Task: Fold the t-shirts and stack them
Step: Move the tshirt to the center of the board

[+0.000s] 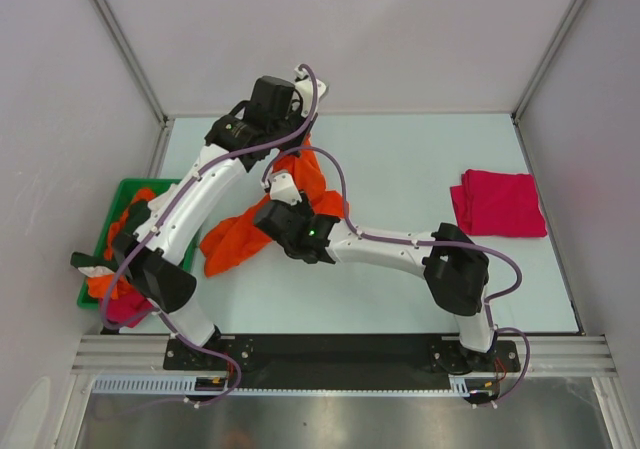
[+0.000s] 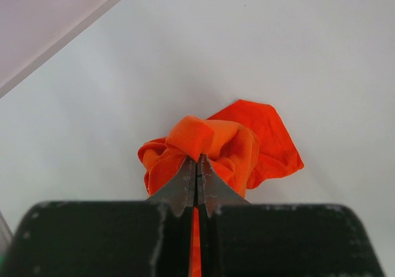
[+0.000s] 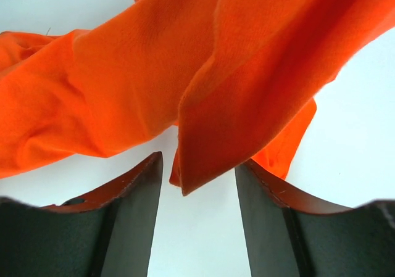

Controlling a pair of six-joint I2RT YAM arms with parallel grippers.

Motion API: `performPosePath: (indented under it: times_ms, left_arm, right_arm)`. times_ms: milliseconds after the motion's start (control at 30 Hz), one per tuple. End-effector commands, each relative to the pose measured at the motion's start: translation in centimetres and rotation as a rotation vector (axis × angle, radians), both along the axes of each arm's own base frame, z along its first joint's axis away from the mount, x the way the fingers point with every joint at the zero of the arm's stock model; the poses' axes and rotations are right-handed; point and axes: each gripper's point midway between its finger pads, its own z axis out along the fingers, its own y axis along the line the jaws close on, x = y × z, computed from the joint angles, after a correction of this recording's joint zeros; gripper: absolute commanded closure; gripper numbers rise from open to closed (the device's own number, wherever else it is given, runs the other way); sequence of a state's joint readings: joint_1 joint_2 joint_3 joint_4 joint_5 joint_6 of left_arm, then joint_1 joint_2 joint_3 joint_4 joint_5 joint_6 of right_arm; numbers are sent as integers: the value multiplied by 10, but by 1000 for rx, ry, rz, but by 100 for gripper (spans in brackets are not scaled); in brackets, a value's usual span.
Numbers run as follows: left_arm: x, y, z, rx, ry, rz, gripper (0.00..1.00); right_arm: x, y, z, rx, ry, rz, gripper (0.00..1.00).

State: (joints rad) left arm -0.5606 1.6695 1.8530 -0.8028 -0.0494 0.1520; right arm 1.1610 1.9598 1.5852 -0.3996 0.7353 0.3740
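A bright orange t-shirt hangs crumpled over the middle-left of the table. My left gripper is shut on a bunched fold at its top. The rest of the shirt droops below onto the table. My right gripper is open just under the cloth. A hanging corner of the orange shirt dips between its fingers, with a gap on either side. A magenta-red t-shirt lies folded flat at the right of the table, far from both grippers.
A green plastic bin stands at the table's left edge, partly hidden by my left arm, with more orange and magenta cloth in it. Grey walls and metal frame posts close in the back and both sides.
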Motion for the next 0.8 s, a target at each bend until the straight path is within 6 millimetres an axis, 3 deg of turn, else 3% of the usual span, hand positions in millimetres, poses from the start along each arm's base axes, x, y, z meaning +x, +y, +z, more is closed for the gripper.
performPosePath:
  times_ms: [0, 100, 133, 167, 333, 400, 433, 500, 533, 567, 600, 667, 700, 767]
  left_arm:
    - [-4, 5, 30, -27, -81, -2, 100]
    - [-5, 5, 28, -25, -79, 0, 100]
    - [-5, 5, 26, -24, -76, 1, 100]
    - [-5, 6, 26, -22, -77, -1, 100]
    - [-4, 7, 24, -15, -78, 6, 100]
    - [-2, 9, 22, -4, -80, 19, 85]
    - [-1, 11, 18, 7, -78, 26, 67]
    - [5, 16, 12, 26, -81, 44, 41]
    - [9, 22, 9, 30, -76, 68, 16]
    - [14, 26, 6, 16, -71, 96, 8]
    - [16, 29, 5, 6, -64, 110, 1]
    - [26, 43, 0, -22, -40, 160, 0]
    - [29, 46, -1, -32, -35, 173, 0]
    - [34, 60, -1, -46, -27, 211, 0]
  right_arm:
    - [4, -7, 16, 22, -41, -49, 45]
    - [6, -10, 18, 21, -56, -63, 70]
    - [6, -10, 20, 24, -61, -67, 90]
    - [7, -11, 20, 26, -61, -72, 99]
    - [5, -18, 28, 28, -86, -96, 100]
    - [-1, -21, 39, 28, -111, -102, 100]
    - [-4, -27, 41, 18, -120, -111, 100]
    - [-12, -49, 65, 31, -145, -148, 100]
    - [-14, -60, 74, 61, -147, -177, 100]
    - [-20, -80, 85, 63, -156, -193, 100]
    - [-20, -96, 98, 70, -179, -224, 100]
    - [-19, -129, 110, 56, -193, -281, 100]
    - [-20, -149, 135, 99, -223, -313, 100]
    - [-13, -180, 156, 94, -251, -369, 100]
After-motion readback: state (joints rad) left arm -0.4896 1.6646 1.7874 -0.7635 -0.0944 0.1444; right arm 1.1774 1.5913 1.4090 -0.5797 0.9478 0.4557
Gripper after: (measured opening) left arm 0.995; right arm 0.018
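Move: The hanging corner of the orange t-shirt sits between the right hand's open fingers, some 2 cm ahead and level sideways. The lying part of the t-shirt is about 14 cm to that hand's left, 3 cm back and 14 cm below; the green bin is roughly 36 cm left, 4 cm back and 12 cm below. From the left hand, still pinching the t-shirt's top, the hanging corner is about 8 cm back, 1 cm left and 16 cm lower. Almost in place at first, the right hand shuts its fingers on the hanging corner of the orange t-shirt; the left then opens wide, lets its bunch go and backs off about 4 cm, mostly left and a little forward. As the left opens, the right sweeps right and up, roughly 10 cm across and 9 cm up, turning some 10 degrees clockwise, drawing the cloth away from the bin. ##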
